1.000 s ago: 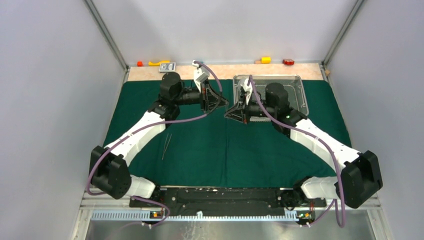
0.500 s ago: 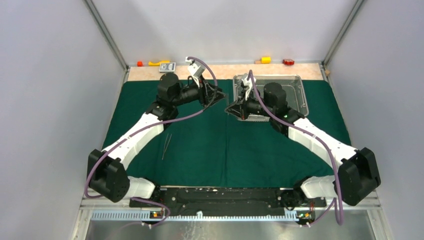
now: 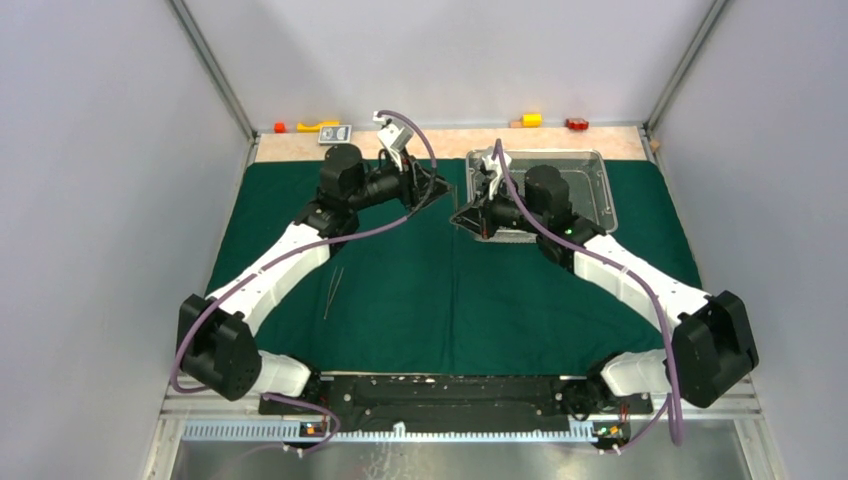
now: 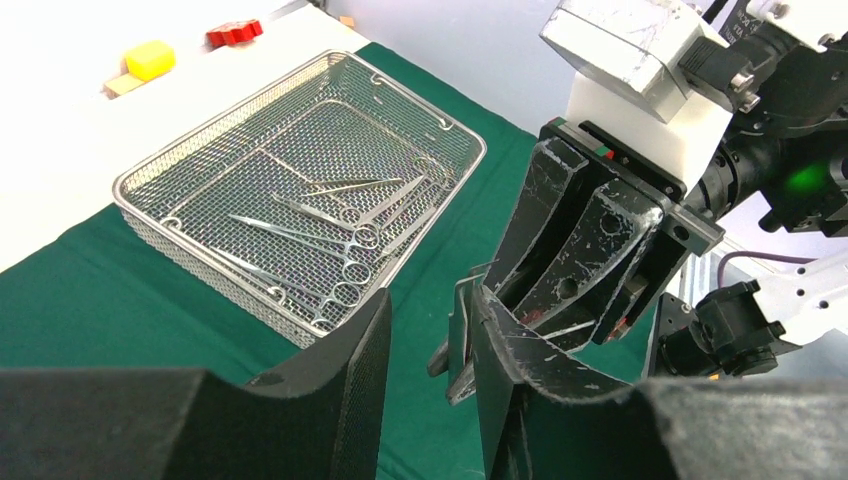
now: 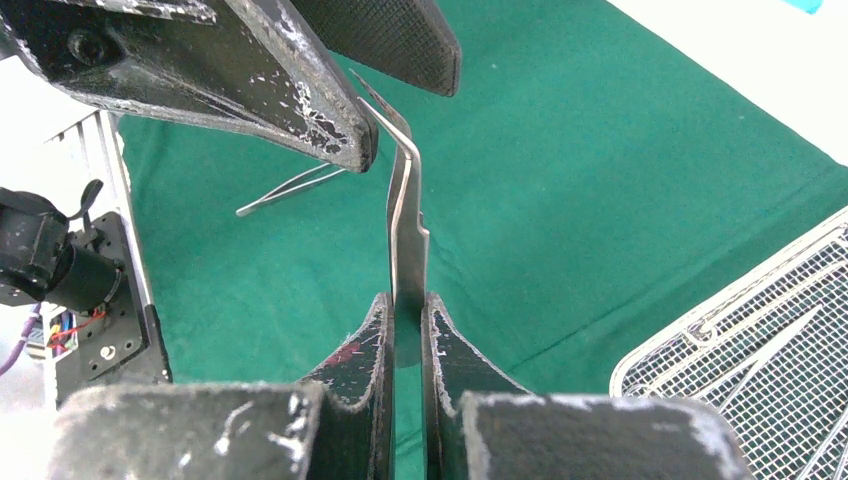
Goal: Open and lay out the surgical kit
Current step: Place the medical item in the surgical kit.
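Note:
My right gripper (image 5: 405, 320) is shut on a pair of bent steel tweezers (image 5: 404, 225), held in the air over the dark green cloth (image 3: 450, 300). The tweezers' tip reaches between the fingers of my open left gripper (image 4: 432, 300), close to its right finger. In the top view the left gripper (image 3: 440, 188) and the right gripper (image 3: 462, 216) meet nose to nose beside the wire-mesh tray (image 3: 603, 190). Several steel instruments (image 4: 340, 240) lie in the tray (image 4: 140, 215). Another pair of tweezers (image 3: 333, 290) lies on the cloth at the left.
Small yellow (image 3: 531, 119) and red (image 3: 576, 124) blocks sit on the pale strip behind the cloth, with more small items (image 3: 318, 127) at the back left. Grey walls close in both sides. The arm bases and a metal rail (image 3: 400, 428) run along the near edge.
The left gripper has opened and shifted a little toward the back. The right gripper, still holding the tweezers, has moved slightly back toward it.

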You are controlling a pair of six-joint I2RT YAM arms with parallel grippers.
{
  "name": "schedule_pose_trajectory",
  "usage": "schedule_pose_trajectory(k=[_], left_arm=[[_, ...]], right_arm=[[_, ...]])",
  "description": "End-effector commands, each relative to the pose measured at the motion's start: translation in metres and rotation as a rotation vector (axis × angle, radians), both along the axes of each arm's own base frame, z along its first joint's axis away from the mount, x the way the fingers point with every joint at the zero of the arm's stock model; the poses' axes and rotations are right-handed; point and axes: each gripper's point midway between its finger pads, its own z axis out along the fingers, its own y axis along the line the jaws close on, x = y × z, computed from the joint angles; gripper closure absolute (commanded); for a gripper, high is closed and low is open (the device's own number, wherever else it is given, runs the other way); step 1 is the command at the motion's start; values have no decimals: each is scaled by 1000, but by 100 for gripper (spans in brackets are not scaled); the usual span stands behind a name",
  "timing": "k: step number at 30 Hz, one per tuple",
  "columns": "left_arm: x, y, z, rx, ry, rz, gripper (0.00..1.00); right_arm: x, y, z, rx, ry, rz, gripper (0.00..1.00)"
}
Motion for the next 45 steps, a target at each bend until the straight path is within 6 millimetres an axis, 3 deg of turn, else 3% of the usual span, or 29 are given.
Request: schedule_pose_trajectory(k=[1, 17, 31, 45], left_arm=[[3, -7, 23, -36, -40, -5, 60], [5, -13, 16, -19, -22, 12, 72], [19, -20, 9, 11, 17, 68, 80], [34, -31, 0, 43, 64, 112, 100]], right_arm=[[6, 4, 15, 28, -30, -12, 100], [8, 3, 13, 28, -22, -29, 100], [14, 3, 10, 7, -19, -74, 100], [24, -1, 4, -29, -16, -155, 100]])
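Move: Just off the left fingertips, the medical item stands roughly upright in the right grip: its middle is about 2 cm right, 1 cm back and 4 cm below the left hand, or 4 cm above and 1 cm ahead of the right hand. From the left hand, the instrument tray lies roughly 15 cm ahead, 21 cm right and 29 cm down; the tweezers on the drape lie 9 cm back, 23 cm left and 31 cm below. Closing in from the left, the left hand edges right, forward and down, about 4 cm in all and mostly late, tipping slightly as its part-open fingers shut on the item's upper end. The right keeps its pinch lower down and drifts some 3–4 cm forward and down, turning about 10 degrees clockwise. ##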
